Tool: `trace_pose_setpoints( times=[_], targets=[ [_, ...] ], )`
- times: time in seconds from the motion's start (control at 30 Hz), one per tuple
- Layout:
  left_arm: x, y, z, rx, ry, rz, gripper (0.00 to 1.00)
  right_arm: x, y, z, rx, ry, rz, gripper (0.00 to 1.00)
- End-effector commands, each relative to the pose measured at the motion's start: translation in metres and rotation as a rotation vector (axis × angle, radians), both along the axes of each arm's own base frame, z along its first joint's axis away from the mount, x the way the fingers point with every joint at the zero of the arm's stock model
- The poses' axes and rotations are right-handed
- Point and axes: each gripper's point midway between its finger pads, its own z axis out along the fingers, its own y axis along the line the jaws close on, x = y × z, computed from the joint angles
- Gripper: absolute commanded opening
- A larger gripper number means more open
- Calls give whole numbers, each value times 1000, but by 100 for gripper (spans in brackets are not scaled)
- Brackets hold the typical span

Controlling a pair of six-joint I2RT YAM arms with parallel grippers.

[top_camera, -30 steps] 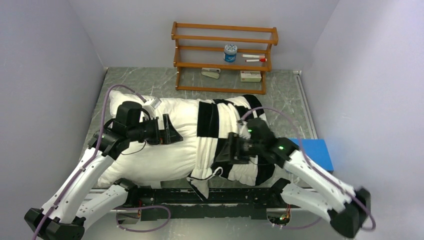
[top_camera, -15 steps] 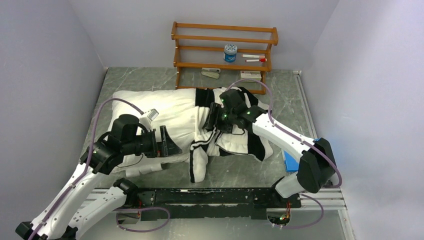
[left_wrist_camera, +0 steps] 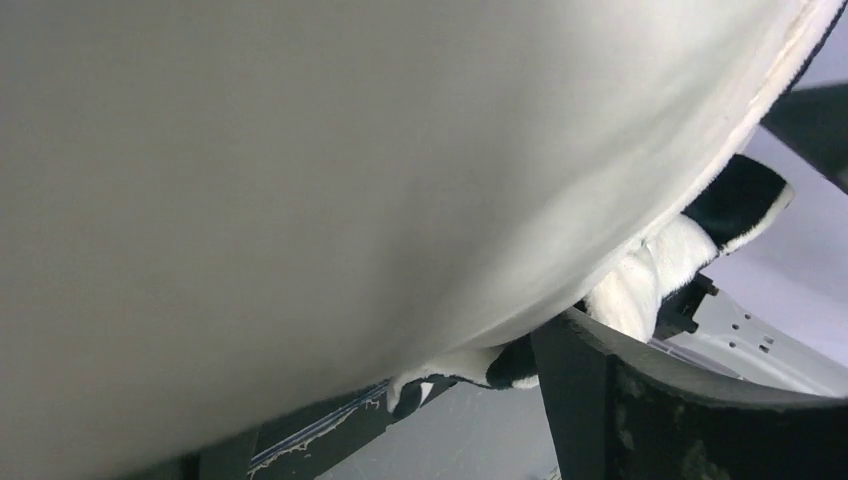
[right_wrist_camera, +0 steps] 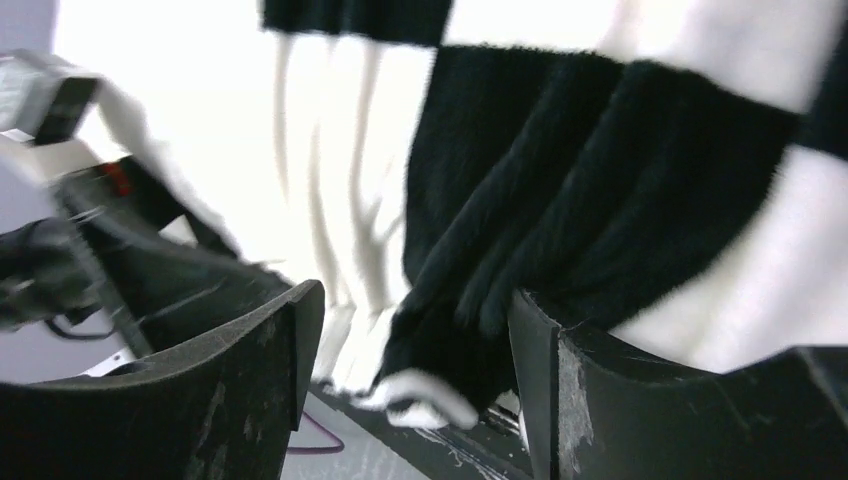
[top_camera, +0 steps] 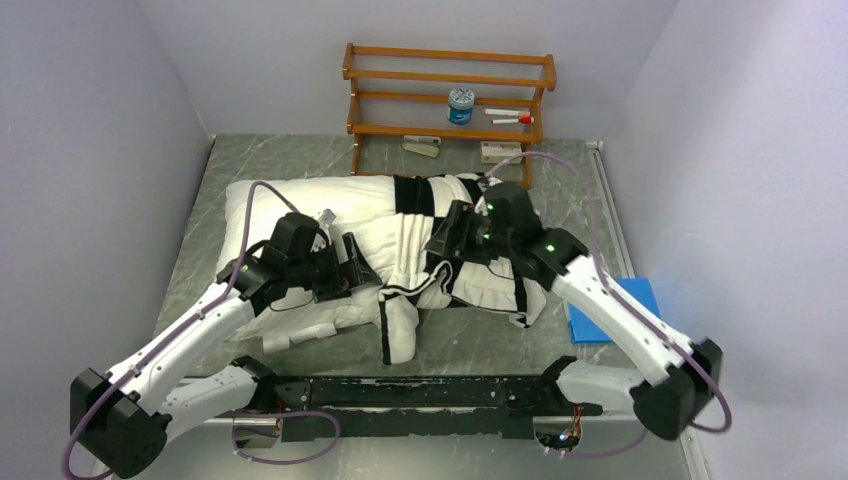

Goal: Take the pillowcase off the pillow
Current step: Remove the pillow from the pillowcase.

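The plump white pillow (top_camera: 285, 205) lies across the table's left half. The black-and-white checked pillowcase (top_camera: 480, 285) is bunched over its right end, and a striped hem (top_camera: 398, 330) trails toward the front. My left gripper (top_camera: 364, 270) is open at the pillow's near side, next to the case's edge. In the left wrist view the pillow (left_wrist_camera: 350, 150) fills the frame above the left gripper (left_wrist_camera: 400, 445), with a bit of pillowcase (left_wrist_camera: 650, 290) beyond. My right gripper (top_camera: 442, 243) is open over the bunched case. In the right wrist view a black fold of the pillowcase (right_wrist_camera: 500, 260) hangs between the jaws of the right gripper (right_wrist_camera: 410, 340), unpinched.
A wooden shelf rack (top_camera: 448, 75) stands at the back, holding a blue-lidded jar (top_camera: 460, 105) and markers (top_camera: 510, 118). Two small boxes (top_camera: 421, 146) (top_camera: 500, 152) sit under it. A flat blue pad (top_camera: 612, 308) lies at the right edge. Grey walls close both sides.
The right gripper went from the case's near side to its far side, then a little right. Pillow and case shifted back from the front edge. The left gripper moved lower.
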Motion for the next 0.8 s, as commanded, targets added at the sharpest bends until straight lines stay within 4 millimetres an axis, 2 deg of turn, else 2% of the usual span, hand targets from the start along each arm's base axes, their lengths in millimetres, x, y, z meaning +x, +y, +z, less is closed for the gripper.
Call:
trace_pose_setpoints(
  times=[0.0,0.07,0.17,0.27,0.37,0.43,0.53,0.63,0.77],
  targets=[
    [22,-2,12,16,-93,31,94,-19,-29,30,47,-68,-84,71],
    [22,3,17,24,-111,49,95,-37,-30,24,99,-17,-81,71],
    [21,9,17,38,-125,63,94,-63,-13,18,227,74,-21,69],
    [17,7,16,33,-114,41,94,-95,29,13,297,117,128,69],
    [14,5,15,33,-100,23,93,-115,63,4,212,127,180,69],
    [13,6,15,39,-99,17,93,-106,71,1,187,74,87,72],
    [11,9,18,49,-106,23,93,-84,71,0,223,38,-47,72],
    [10,12,19,54,-112,30,93,-74,78,12,277,19,-86,73],
    [7,15,16,59,-103,36,93,-61,80,4,298,36,-181,73]
  ],
)
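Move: The right hand's target, the hem at the mouth of the pillowcase, is about 8 cm back, 7 cm left and 5 cm below. From the right hand, the bunched checkered case lies some 9 cm right, 1 cm ahead and 8 cm lower; the white pillow's middle is about 23 cm left, 2 cm back and 9 cm lower. The same hem lies roughly 6 cm right of the left hand, 4 cm back and 4 cm below. Open right hand rises, swings down, back about 12 cm and left to the hem, then forward some 3 cm. ##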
